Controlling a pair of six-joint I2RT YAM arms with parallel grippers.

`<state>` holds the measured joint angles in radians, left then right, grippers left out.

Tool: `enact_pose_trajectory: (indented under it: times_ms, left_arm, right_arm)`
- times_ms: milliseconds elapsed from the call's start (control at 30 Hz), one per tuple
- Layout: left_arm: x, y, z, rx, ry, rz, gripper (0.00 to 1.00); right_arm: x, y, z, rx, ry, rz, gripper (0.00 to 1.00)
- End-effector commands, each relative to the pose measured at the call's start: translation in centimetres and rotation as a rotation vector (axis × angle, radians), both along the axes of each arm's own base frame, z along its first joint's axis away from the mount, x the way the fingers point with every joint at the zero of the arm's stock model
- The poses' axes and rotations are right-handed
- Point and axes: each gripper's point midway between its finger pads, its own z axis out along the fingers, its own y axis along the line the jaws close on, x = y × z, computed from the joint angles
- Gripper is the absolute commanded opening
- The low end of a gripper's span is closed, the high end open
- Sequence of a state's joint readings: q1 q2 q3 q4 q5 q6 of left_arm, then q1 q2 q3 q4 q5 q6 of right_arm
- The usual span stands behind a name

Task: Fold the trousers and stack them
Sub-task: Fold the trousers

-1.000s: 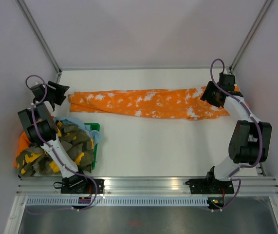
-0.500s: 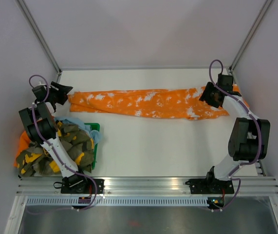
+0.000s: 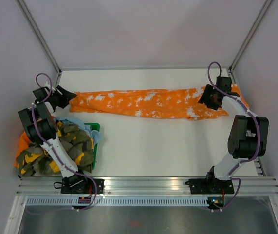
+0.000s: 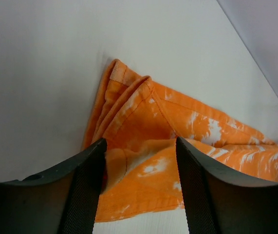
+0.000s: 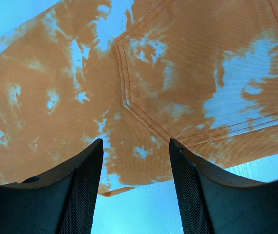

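Orange trousers with white blotches (image 3: 143, 103) lie stretched left to right across the far part of the table. My left gripper (image 3: 72, 97) is open at their left hem end; in the left wrist view the hem cloth (image 4: 143, 161) lies between the spread fingers. My right gripper (image 3: 208, 97) is open over the waist end on the right; the right wrist view shows a stitched pocket (image 5: 187, 87) and the cloth's edge between the fingers.
A green basket (image 3: 94, 146) heaped with camouflage and other clothes (image 3: 61, 148) stands at the near left, by the left arm. Enclosure walls and metal posts stand close behind both grippers. A metal rail (image 3: 143, 185) runs along the near edge.
My left gripper has moved right onto the hem end of the trousers. My right gripper has barely moved over the waist. The trousers lie as before.
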<state>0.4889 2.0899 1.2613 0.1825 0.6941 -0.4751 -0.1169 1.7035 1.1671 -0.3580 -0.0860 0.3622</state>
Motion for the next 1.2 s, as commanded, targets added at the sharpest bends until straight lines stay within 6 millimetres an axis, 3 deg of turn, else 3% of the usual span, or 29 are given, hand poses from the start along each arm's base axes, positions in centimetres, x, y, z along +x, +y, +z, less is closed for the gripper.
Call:
enact_pose_trajectory:
  times_ms: [0, 33, 67, 100, 133, 267, 333, 400, 433, 467, 533, 633, 800, 900, 1067, 1167]
  left_arm:
    - [-0.1, -0.8, 2.4, 0.074, -0.078, -0.12, 0.63]
    - [0.0, -0.9, 2.5, 0.071, -0.08, -0.125, 0.4]
    - [0.0, -0.9, 2.5, 0.071, -0.084, -0.129, 0.29]
    - [0.1, -0.8, 2.9, 0.069, -0.091, -0.126, 0.09]
    - [0.3, -1.0, 3.4, 0.065, -0.104, -0.129, 0.02]
    - [0.5, -0.4, 5.9, 0.057, -0.098, -0.076, 0.02]
    - [1.1, 0.5, 8.9, 0.078, -0.099, -0.021, 0.02]
    - [0.0, 1.2, 9.8, 0.054, 0.028, 0.071, 0.02]
    - [0.4, 1.5, 12.6, 0.058, 0.019, 0.084, 0.02]
    - [-0.8, 0.9, 12.6, 0.021, 0.098, 0.085, 0.02]
    - [-1.0, 0.9, 15.6, 0.026, 0.086, 0.104, 0.02]
    - [-2.1, 1.1, 16.8, 0.022, 0.142, 0.157, 0.02]
    - [-3.6, 0.2, 15.6, -0.03, 0.228, 0.178, 0.02]
    - [-4.8, 1.0, 12.9, 0.01, 0.317, 0.224, 0.02]
    - [-4.1, 2.7, 8.4, 0.041, 0.396, 0.273, 0.02]
    - [-2.5, 3.7, 7.1, 0.059, 0.367, 0.294, 0.02]
  right_arm:
    - [0.1, 0.0, 0.2, -0.012, -0.007, 0.01, 0.63]
    - [0.2, 0.0, 0.3, -0.014, -0.01, 0.009, 0.63]
    - [0.2, 0.0, 0.3, -0.014, -0.012, 0.008, 0.63]
    - [0.3, 0.0, 0.4, -0.012, -0.015, 0.007, 0.63]
    - [0.4, 0.1, 0.4, -0.002, -0.017, 0.006, 0.63]
    - [0.5, 0.5, 0.3, 0.015, -0.021, 0.01, 0.63]
    - [0.4, 0.5, 0.3, 0.015, -0.021, 0.01, 0.63]
    - [0.2, 0.4, 0.3, 0.008, -0.019, 0.009, 0.63]
    - [0.1, 0.3, 0.3, 0.005, -0.019, 0.009, 0.63]
    - [0.1, 0.3, 0.3, -0.001, -0.02, 0.01, 0.63]
    - [0.0, 0.2, 0.2, -0.001, -0.019, 0.009, 0.63]
    - [-0.1, 0.4, 0.0, 0.004, -0.02, 0.018, 0.63]
    - [-0.4, 0.5, -0.5, 0.009, -0.014, 0.021, 0.63]
    - [-0.3, 0.9, -0.5, 0.026, -0.023, 0.026, 0.63]
    - [-0.2, 0.8, -0.7, 0.028, -0.017, 0.028, 0.63]
    - [-0.3, 1.0, -0.9, 0.033, -0.019, 0.027, 0.63]
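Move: A raised fold at the left end of the orange trousers, by the leg openings, lies practically between the left hand's open fingers, about 1 cm to the right and 1 cm below. The far leg's hem lies flat some 4 cm ahead and 2 cm right, 3 cm lower; the light blue cloth on the basket is roughly 15 cm back and 5 cm right. From the right hand, over the pocket, that fold is about 70 cm left, 2 cm ahead and 4 cm lower. Edging back and right by about 1 cm, the left hand shuts its wide-open fingers and pinches the fold at the leg end. It then swings quickly straight up some 17 cm with the cloth, and, still gripping, draws back about 4 cm while sinking 8 cm again, the fingers tipping some 20 degrees further down and the hand turning a little counter-clockwise. ##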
